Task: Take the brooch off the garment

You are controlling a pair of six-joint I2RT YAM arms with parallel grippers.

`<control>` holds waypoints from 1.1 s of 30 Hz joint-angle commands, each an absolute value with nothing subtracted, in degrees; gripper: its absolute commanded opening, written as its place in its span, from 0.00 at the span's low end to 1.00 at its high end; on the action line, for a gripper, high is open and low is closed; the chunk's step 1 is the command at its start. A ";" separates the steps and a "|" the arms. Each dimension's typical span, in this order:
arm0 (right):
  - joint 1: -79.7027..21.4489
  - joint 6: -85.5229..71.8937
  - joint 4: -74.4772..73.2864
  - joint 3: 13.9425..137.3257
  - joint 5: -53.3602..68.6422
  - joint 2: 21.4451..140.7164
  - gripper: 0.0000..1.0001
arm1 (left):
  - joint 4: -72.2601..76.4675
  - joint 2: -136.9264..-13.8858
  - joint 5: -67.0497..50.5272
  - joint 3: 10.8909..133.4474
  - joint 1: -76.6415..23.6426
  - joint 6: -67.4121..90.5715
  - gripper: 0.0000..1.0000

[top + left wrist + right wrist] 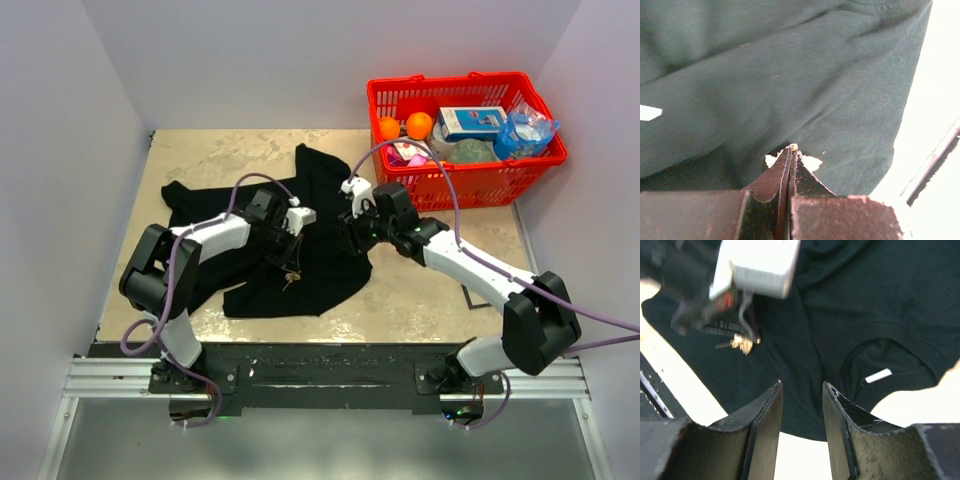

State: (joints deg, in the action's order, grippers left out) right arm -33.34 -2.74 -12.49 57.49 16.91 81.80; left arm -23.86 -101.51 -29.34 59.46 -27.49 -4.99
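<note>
The garment (322, 272) is a black T-shirt spread over the middle of the table. It fills the left wrist view (790, 75) and the right wrist view (865, 290), where its white neck label (878, 376) shows. My left gripper (290, 266) is shut on the small gold brooch (290, 281) over the shirt's lower part. The brooch peeks out at the shut fingertips in the left wrist view (812, 162) and hangs under the left fingers in the right wrist view (742, 344). My right gripper (351, 236) is open and empty above the shirt, right of the brooch (801, 387).
A red basket (465, 185) stands at the back right with oranges (405, 126), a blue and white box (470, 122) and other items. A dark strip (480, 295) lies on the table at the right. The table's front edge is just below the shirt.
</note>
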 commanded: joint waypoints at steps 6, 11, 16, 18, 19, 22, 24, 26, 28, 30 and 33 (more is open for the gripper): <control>-41.74 8.61 -5.46 52.38 16.26 81.38 0.44 | -23.99 -104.33 -44.81 61.34 -20.22 -0.44 0.00; -45.78 13.00 -3.79 51.60 15.47 81.13 0.45 | -21.98 -102.75 -48.86 61.17 -18.11 4.99 0.00; -51.41 15.81 3.86 49.49 9.76 81.03 0.50 | -18.55 -99.93 -49.13 60.82 -17.75 11.59 0.00; -53.69 17.74 6.49 48.17 7.92 81.12 0.55 | -18.63 -99.49 -47.73 61.52 -17.75 13.97 0.00; -54.75 20.80 7.20 47.64 7.21 81.12 0.58 | -18.98 -99.23 -46.77 61.78 -17.75 15.45 0.00; -58.35 25.38 10.71 45.97 1.95 81.04 0.75 | -19.07 -98.18 -44.04 62.14 -17.75 17.83 0.00; -59.24 26.54 14.23 45.61 -2.27 81.38 0.84 | -19.77 -97.65 -42.55 62.31 -17.75 19.68 0.00; -59.68 29.08 14.85 46.49 -2.99 83.22 0.89 | -20.65 -96.86 -40.35 62.40 -17.84 21.09 0.00; -59.68 30.75 15.47 46.41 -3.43 84.54 0.92 | -20.83 -96.50 -40.17 62.40 -17.84 21.53 0.00; -59.76 30.85 16.35 46.58 -4.65 85.43 0.92 | -20.92 -96.33 -39.99 62.58 -17.84 21.97 0.00; -59.68 30.68 16.52 47.46 -4.48 86.66 0.92 | -21.01 -95.80 -39.82 62.67 -17.84 22.24 0.00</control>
State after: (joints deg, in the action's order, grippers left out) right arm -59.61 28.23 12.10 45.71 -1.56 85.62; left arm -20.78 -98.67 -40.40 60.64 -18.06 19.90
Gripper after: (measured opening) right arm 0.916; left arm 0.012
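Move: The brooch is already pinched in the left fingertips, hardly a centimetre below that hand's point. From the right hand it lies some 12 cm left, 4 cm back and 12 cm below. A white tag is about 3 cm ahead of the right hand, 2 cm to its right and 14 cm down. The garment's middle stands roughly 8 cm ahead of the left hand, 4 cm to its left and 2 cm lower. Leftward and back, with a slight drop, the right hand sweeps some 12 cm over the garment towards the held brooch, easing forward a little at the end; it rolls counter-clockwise by nearly 45 degrees while its half-open fingers spread almost fully. The left hand keeps its pinch and carries the brooch up about 5 cm and forward 3, turning counter-clockwise with its fingertips swinging up towards the right hand. ##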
